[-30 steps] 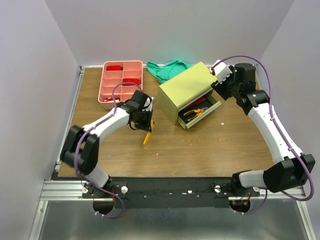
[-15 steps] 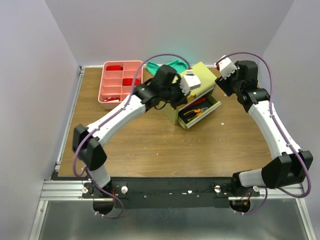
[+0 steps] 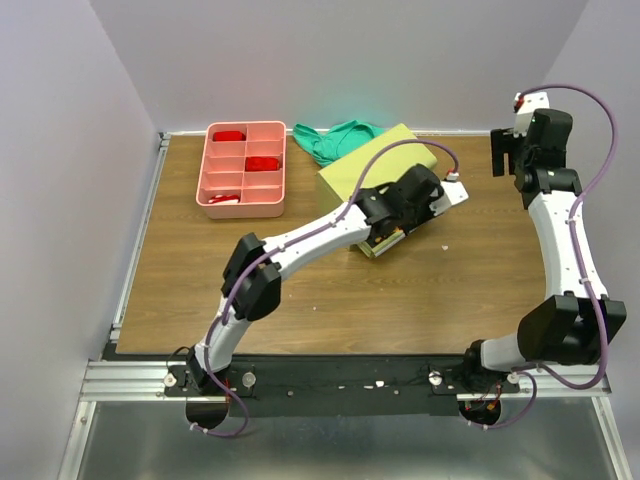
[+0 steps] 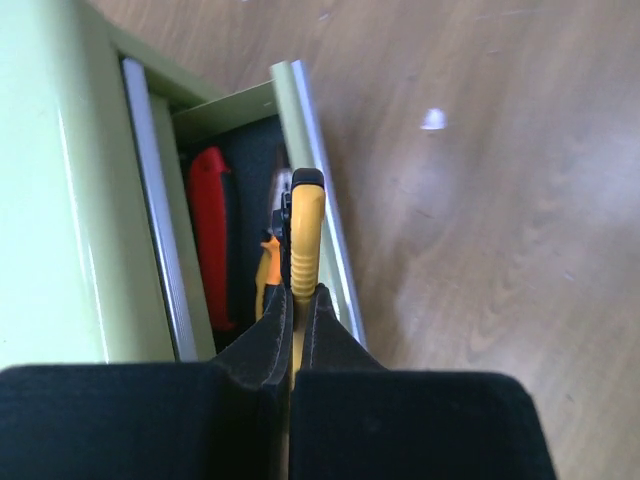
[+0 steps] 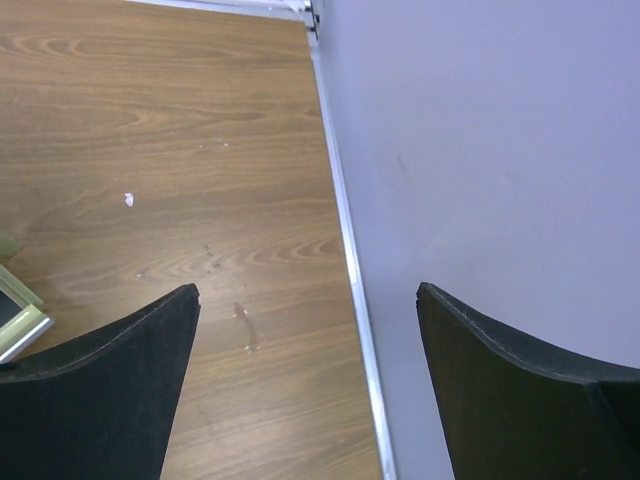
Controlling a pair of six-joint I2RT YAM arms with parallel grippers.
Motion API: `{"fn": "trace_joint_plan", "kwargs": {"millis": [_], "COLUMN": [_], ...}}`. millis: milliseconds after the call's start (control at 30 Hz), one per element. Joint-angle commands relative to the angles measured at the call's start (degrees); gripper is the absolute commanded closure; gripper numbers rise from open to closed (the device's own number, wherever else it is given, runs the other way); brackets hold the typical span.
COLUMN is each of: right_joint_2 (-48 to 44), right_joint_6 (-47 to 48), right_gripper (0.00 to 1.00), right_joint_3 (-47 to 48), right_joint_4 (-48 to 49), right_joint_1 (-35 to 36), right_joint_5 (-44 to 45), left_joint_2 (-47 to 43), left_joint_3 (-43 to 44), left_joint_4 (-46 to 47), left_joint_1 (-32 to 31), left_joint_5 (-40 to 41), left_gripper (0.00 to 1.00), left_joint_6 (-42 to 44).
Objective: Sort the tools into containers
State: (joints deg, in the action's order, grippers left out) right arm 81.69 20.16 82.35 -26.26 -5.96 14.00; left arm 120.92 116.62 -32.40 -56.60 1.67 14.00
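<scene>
The olive-green chest (image 3: 375, 165) stands at the table's back middle with its bottom drawer (image 4: 312, 150) pulled out. My left gripper (image 4: 298, 295) is shut on a yellow utility knife (image 4: 305, 240) and holds it over the drawer's front edge. In the drawer lie a red utility knife (image 4: 210, 235) and orange-handled pliers (image 4: 268, 270). In the top view my left gripper (image 3: 392, 228) reaches across the drawer. The right gripper (image 5: 308, 290) is open and empty, up by the right wall (image 3: 503, 152). The pink tray (image 3: 245, 211) sits at the back left with red tools (image 3: 262, 162) in it.
A green cloth (image 3: 335, 140) lies behind the chest. An aluminium rail (image 5: 345, 230) runs along the table's right edge against the lilac wall (image 5: 480, 150). A small white speck (image 5: 129, 199) lies on the wood near the drawer.
My left arm swung from the table's middle left over to the chest's open drawer, carrying the yellow knife. The right arm pulled back from the chest to the right wall, and its jaws widened.
</scene>
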Motion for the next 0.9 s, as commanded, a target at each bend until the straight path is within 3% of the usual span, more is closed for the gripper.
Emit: {"fn": "trace_joint_plan", "kwargs": {"millis": [0,133,367,400,433,533,733,867], "right_joint_2": [0.0,0.3,0.2,0.0,-0.6,-1.6,-3.2,-2.9], "right_joint_6": [-7.9,-9.5,-11.5,-11.5,-11.6,-11.6,-13.6,-15.9], "right_gripper": [0.05,0.05,0.06,0.06,0.06,0.06,0.05,0.05], "right_joint_3": [1.4,1.6,1.0,0.8,0.1,-1.1,-3.2,-4.8], "right_joint_4": [-4.3,-5.8,-6.9,-7.0,-7.0,-7.0,-8.0,-10.9], "right_joint_1": [-1.1,-1.3,-1.4,-1.4,-1.4,-1.4,-1.5,-1.6], "right_joint_5": [-4.1,-6.0,-8.5,-9.3,-9.6,-10.1,-11.5,-16.1], "left_joint_2": [6.1,8.7,12.1,12.1,12.1,11.7,9.2,4.2], "left_joint_3": [4.8,3.3,0.7,0.3,0.2,2.3,13.4,16.0], "left_joint_4": [1.7,4.9,8.4,8.5,8.9,8.1,3.0,3.9], "left_joint_1": [-1.8,-2.4,-2.2,-2.2,-2.2,-2.2,-2.2,-1.9], "left_joint_5": [20.5,29.3,30.3,29.5,28.8,25.1,10.9,8.3], "left_gripper": [1.00,1.00,0.99,0.86,0.54,0.26,0.20,0.18], "left_joint_6": [-3.4,-3.1,-1.8,-1.9,-1.7,-2.0,-2.1,-1.7]}}
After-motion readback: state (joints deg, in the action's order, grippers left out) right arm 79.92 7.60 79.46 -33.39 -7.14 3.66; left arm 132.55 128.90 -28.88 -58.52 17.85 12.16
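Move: The left hand already holds the yellow utility knife; the open cabinet drawer it is bound for has its middle some 5 cm ahead, 2 cm to the left and 12 cm below. In it the red cutter lies about 6 cm ahead and 4 cm left, the orange pliers about 5 cm ahead and straight below, while the green cabinet's middle is roughly 14 cm ahead, 8 cm left and 8 cm lower. From the right hand, the drawer is about 27 cm left, 4 cm back and 22 cm below. The left hand lowers the yellow utility knife about 8 cm into the open drawer while going some 5 cm forward and slightly left, its wrist turning about 20 degrees counter-clockwise, then opens wide to let the knife go and lifts about 7 cm away, drifting right. Meanwhile the wide-open, empty right hand eases down, left and a little back towards the drawer, about 5 cm in all, its left side rolling up some 15 degrees. ##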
